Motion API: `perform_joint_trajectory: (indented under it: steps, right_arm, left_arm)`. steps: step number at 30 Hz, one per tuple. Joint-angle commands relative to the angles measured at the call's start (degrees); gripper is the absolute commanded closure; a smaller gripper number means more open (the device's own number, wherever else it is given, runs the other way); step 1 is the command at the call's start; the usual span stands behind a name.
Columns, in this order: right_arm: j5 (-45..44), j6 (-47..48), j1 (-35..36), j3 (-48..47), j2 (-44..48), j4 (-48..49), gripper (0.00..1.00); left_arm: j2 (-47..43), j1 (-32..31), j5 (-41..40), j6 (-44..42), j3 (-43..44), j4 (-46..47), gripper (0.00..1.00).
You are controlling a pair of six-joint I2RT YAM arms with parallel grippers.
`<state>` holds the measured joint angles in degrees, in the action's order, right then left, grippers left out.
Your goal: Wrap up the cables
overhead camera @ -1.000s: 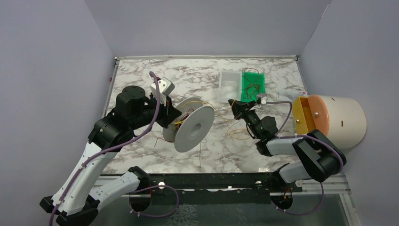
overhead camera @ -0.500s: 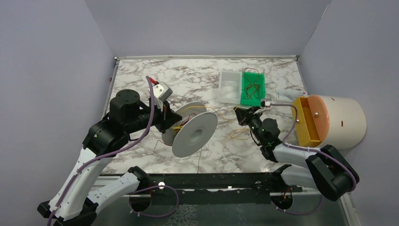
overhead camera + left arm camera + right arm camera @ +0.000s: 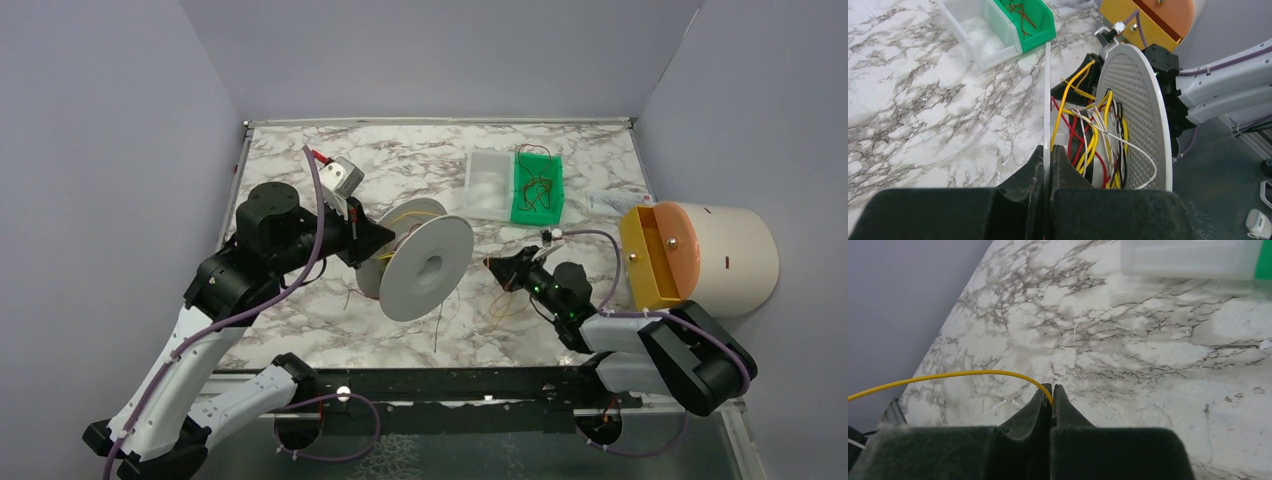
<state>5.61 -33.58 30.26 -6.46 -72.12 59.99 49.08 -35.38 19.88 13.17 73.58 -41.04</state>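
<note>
The white disc spool point(image 3: 425, 268) is held on edge above the marble table point(image 3: 300, 160). My left gripper point(image 3: 372, 245) is shut on its thin near flange point(image 3: 1047, 95); the perforated far flange point(image 3: 1138, 110) faces the right arm. Yellow, red, white and black cables point(image 3: 1089, 137) lie tangled round the hub between the flanges. My right gripper point(image 3: 492, 265) sits just right of the spool, shut on a single yellow cable point(image 3: 948, 375) that arcs away to the left from its fingertips point(image 3: 1046, 392). Loose thin cables point(image 3: 506, 298) lie on the table below it.
A green bin point(image 3: 540, 190) with brownish wires and a clear bin point(image 3: 488, 184) stand side by side at the back. A cream drum with an orange-yellow face point(image 3: 700, 255) sits at the right edge. Grey walls close in the table on three sides.
The left arm has carried the spool a little right and toward the back. The right gripper has pulled back toward the near edge, still pinching the yellow cable.
</note>
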Motion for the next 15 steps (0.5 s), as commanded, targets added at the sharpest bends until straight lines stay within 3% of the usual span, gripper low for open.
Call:
perform_joint_trajectory:
  steps: [1,15]
  right_arm:
    - [7.8,-2.0,0.8,1.2,-2.0,3.8,0.99]
    - [9.0,-3.6,5.1,2.1,-10.1,8.0,0.99]
  left_arm:
    - [0.1,-0.2,-2.5,5.5,-0.6,10.6,1.0]
    - [0.7,-0.2,-4.4,11.9,-2.9,19.8,1.0]
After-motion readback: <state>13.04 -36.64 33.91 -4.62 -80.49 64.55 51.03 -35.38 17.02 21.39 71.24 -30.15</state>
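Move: The left gripper already pinches one flange rim of the spool, whose middle lies about 7 cm to its right, 2 cm back and 4 cm below. From the right gripper, which already holds the yellow cable, the spool's middle is some 15 cm left, 9 cm back and 20 cm higher. The clear tray lies about 20 cm ahead of the right gripper, 1 cm right and 8 cm below; the green tray lies 11 cm right of the clear tray, equally far ahead. Sweep the right gripper back, down and left together, about 6 cm in all, carrying the pinched yellow cable in low beneath the spool's right side and turning the wrist some 10 degrees counter-clockwise. Meanwhile bring the left gripper forward, rising and edging right, about 3.5 cm, rolling so its right side lifts slightly, and keep both grippers shut. ##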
